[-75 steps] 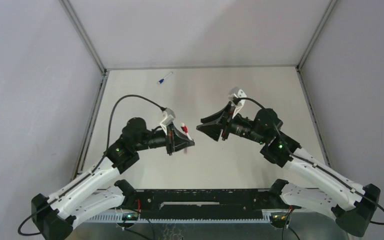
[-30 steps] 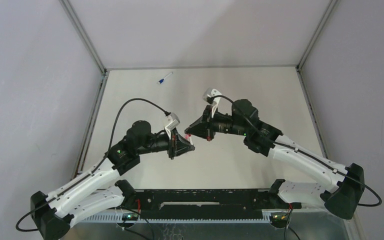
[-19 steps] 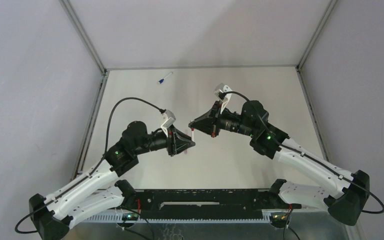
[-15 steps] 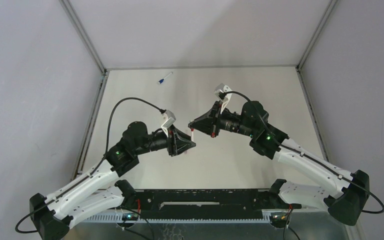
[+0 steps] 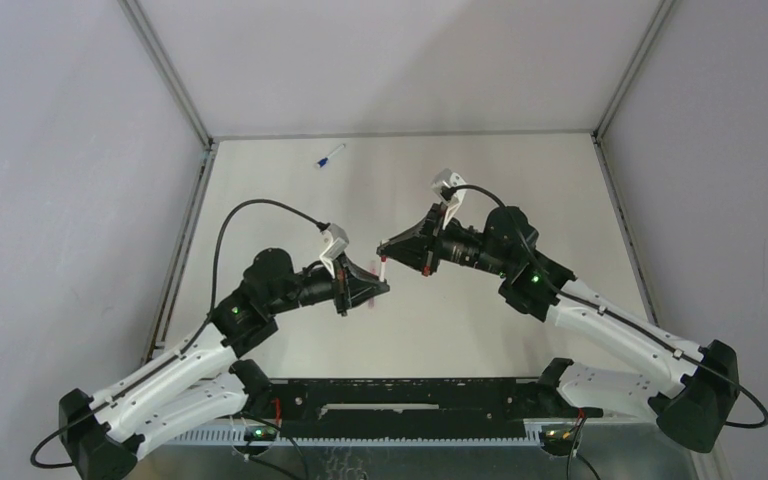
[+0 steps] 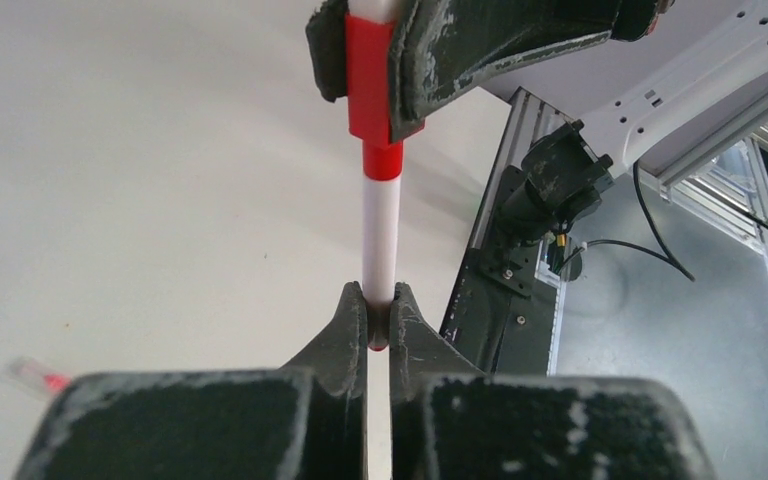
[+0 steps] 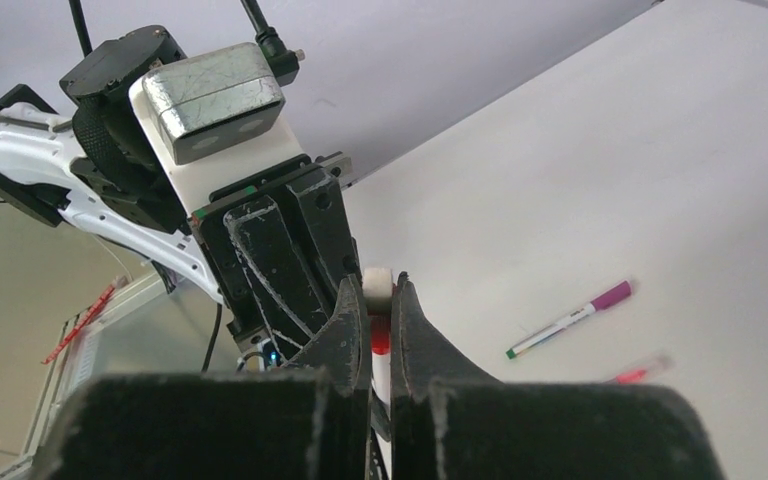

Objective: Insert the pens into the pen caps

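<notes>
A white pen (image 6: 380, 235) with a red collar hangs in the air between both grippers. Its upper end sits inside a red pen cap (image 6: 369, 75). My left gripper (image 6: 378, 312) is shut on the barrel's bottom end. My right gripper (image 7: 378, 297) is shut on the red cap (image 7: 380, 340), whose white end shows between the fingertips. From above, the left gripper (image 5: 384, 287) and right gripper (image 5: 383, 249) face each other tip to tip over the table's middle, with the pen (image 5: 385, 267) spanning the short gap.
A blue-capped pen (image 5: 329, 155) lies at the table's far left. A purple-capped pen (image 7: 570, 318) and a pinkish pen (image 7: 642, 372) lie on the table below the grippers. A black rail (image 5: 400, 395) runs along the near edge, and grey walls enclose the other sides.
A second ago the right gripper's tips were further left. The right gripper has come left and closed on the red cap, then drawn back a little to the right. The left jaws have stayed shut on the barrel's end.
</notes>
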Controlling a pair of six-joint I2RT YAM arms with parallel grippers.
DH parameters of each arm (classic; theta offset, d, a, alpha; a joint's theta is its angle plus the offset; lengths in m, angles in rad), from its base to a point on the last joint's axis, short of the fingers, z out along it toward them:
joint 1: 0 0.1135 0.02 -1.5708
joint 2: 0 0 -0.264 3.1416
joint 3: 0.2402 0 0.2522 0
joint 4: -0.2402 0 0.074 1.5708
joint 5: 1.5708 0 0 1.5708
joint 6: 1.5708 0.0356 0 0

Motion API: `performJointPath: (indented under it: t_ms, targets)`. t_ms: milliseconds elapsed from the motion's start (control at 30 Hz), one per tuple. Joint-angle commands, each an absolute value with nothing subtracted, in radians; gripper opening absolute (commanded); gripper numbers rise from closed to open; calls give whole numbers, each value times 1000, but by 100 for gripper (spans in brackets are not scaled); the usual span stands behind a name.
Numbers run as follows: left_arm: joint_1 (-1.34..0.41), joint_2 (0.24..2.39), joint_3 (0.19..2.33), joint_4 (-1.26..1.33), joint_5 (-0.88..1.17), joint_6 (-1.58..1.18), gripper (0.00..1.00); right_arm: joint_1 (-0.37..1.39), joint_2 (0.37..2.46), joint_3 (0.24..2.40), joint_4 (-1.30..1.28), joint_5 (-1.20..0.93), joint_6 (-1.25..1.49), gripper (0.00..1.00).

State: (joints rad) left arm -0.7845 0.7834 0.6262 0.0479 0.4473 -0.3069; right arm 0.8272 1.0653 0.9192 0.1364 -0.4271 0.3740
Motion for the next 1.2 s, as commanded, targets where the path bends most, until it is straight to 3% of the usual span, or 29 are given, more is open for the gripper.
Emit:
performJointPath:
  t_ms: [0, 433, 600, 700, 733, 833, 933, 1033, 1167]
  targets:
    - [-781, 729, 608, 62, 334, -286, 0, 847, 1023, 864, 178, -447, 431, 0]
    - [-779, 732, 683, 61, 198, -222, 0, 1007, 1074, 635, 334, -344, 552, 0]
    - [-779, 722, 690, 70, 177, -219, 0, 1051, 1103, 621, 378, -312, 574, 0]
    - [-779, 730, 698, 42, 179, -232, 0, 984, 1043, 680, 312, -321, 530, 0]
    - [-779, 739, 695, 39, 189, -244, 0, 929, 1010, 734, 259, -334, 505, 5]
    - [-782, 782, 656, 50, 186, -282, 0, 762, 913, 968, 83, -296, 387, 44]
    - [-790, 845, 599, 58, 97, -318, 0, 605, 830, 1124, 15, -175, 326, 61]
    - [-811, 961, 604, 24, -46, -399, 0, 519, 761, 1148, -41, -109, 330, 74]
    - [-875, 1210, 741, -127, -195, -500, 0, 496, 678, 1084, -206, -49, 340, 75]
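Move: Above the left hand, some 7 cm up and 3 cm ahead, the red cap already sits on the white pen's upper end. From the right hand, which still grips that cap, the white pen's middle is about 4 cm below and 2 cm back. The pink pen lies on the table about 10 cm ahead of the left hand, 1 cm to its left and 25 cm down, and the purple-capped pen about 7 cm to the left of the pink one and 1 cm farther out. Bearing down on the red cap, the right hand sinks about 5 cm and the left, still pinching the pen's lower end, goes down with it, both drifting slightly left. Then the right fingers open wide, let go of the cap and swing off up and to the right, turning clockwise; the left carries the pen forward and down towards the pink pen, some 7 cm ahead, turning counter-clockwise. ##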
